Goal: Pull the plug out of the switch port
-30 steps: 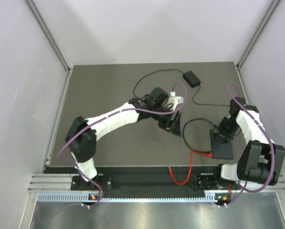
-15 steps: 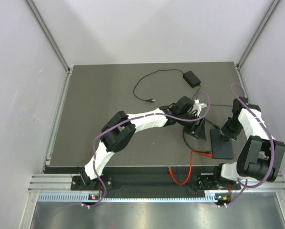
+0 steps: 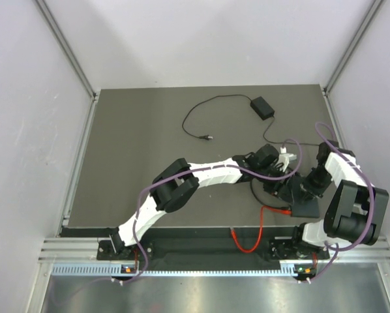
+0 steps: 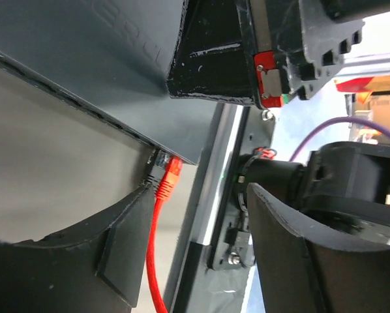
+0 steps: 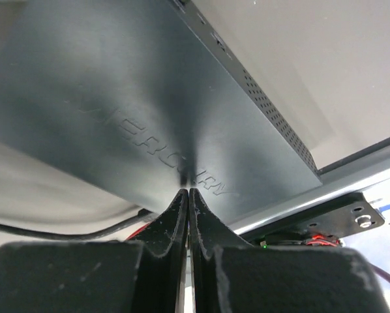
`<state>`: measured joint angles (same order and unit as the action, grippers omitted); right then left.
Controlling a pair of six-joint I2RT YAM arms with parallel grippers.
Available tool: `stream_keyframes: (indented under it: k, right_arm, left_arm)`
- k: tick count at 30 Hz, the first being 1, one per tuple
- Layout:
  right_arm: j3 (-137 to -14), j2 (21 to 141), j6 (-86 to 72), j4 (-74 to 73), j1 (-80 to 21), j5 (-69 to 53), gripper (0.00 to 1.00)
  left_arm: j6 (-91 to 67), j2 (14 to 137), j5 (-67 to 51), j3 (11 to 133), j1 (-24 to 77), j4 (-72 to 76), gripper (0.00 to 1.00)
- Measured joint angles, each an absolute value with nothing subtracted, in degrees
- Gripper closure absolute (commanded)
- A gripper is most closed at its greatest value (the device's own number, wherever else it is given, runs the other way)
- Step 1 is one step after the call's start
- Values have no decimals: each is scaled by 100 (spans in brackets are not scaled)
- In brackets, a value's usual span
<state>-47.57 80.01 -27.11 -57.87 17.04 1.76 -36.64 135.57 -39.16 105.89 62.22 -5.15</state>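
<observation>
The switch is a flat matte black box point(image 3: 308, 207) at the near right of the mat. In its edge sits the switch port point(image 4: 164, 161), with the orange plug point(image 4: 172, 175) in it and a black plug point(image 4: 154, 172) beside it. My left gripper point(image 4: 201, 261) is open and empty, the orange plug just ahead of its left finger point(image 4: 84, 261). In the top view the left gripper point(image 3: 281, 182) lies just left of the box. My right gripper point(image 5: 190, 192) is shut on nothing, its tips resting on the lettered top of the box point(image 5: 149, 98).
The orange cable point(image 3: 260, 225) runs from the switch over the mat's near edge to the base rail point(image 3: 201, 249). A black power brick point(image 3: 261, 106) lies at the back, its thin cord ending loose at a small plug point(image 3: 208, 137). Another black cord point(image 3: 255, 189) loops left of the switch.
The left arm has swung right across the mat up to the switch. The right gripper has closed and settled its tips on the box top.
</observation>
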Motion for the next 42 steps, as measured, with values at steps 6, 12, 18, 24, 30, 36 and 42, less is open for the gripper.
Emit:
stream_keyframes:
  k: [6,12,18,24,30,36,42]
  right_arm:
    - [-4674,8112,-2707,-5701,1717,176,100]
    - [-4674,8112,-2696,-5695,1719,165,100]
    - [-4652,8112,-2637,-5666,1743,134,100]
    - [-4652,8112,-2596,-5660,1743,121,100]
    - [-4650,8112,-2567,-5655,1743,117,100]
    - [-4650,8112,-2565,-5651,1743,117,100]
    - [-4648,8112,-2565,-5651,1743,117,100]
  left_arm:
    - [-3472,13771,-3778,10595,6324,-526,42]
    - [-3264,13856,-3583,10597,6344,-521,43]
    - [-3201,14031,-3505,10783,6344,-526,48]
    - [-3310,14204,-3719,10925,6344,-530,52]
    - [-3446,14341,-3920,11104,6344,-681,55]
    - [-3444,14352,-3835,11201,6351,-961,61]
    - [-3544,14564,-3658,11695,6355,-1466,62]
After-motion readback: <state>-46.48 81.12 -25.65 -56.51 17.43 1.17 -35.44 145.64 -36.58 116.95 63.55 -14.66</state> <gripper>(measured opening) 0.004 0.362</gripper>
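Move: About 7 cm below the left hand, some 4 cm to its right and 2 cm back, is the black plug at the switch's left side; the red plug sits 1 cm nearer the base beside it. The switch's middle is roughly 10 cm to the left hand's right, 3 cm ahead and 7 cm below. From the right hand, the black plug lies about 6 cm left, 3 cm back and 3 cm below. Sinking about 5.5 cm, fast at first and then slower, the left hand brings its fingertips down around the two plugs, edging some 1 cm right. Its fingers narrow from well open to about a third and tip a little more downward; no grip is seen yet. The right hand, already shut and pointing down, settles slightly onto the switch's top and stays there. ##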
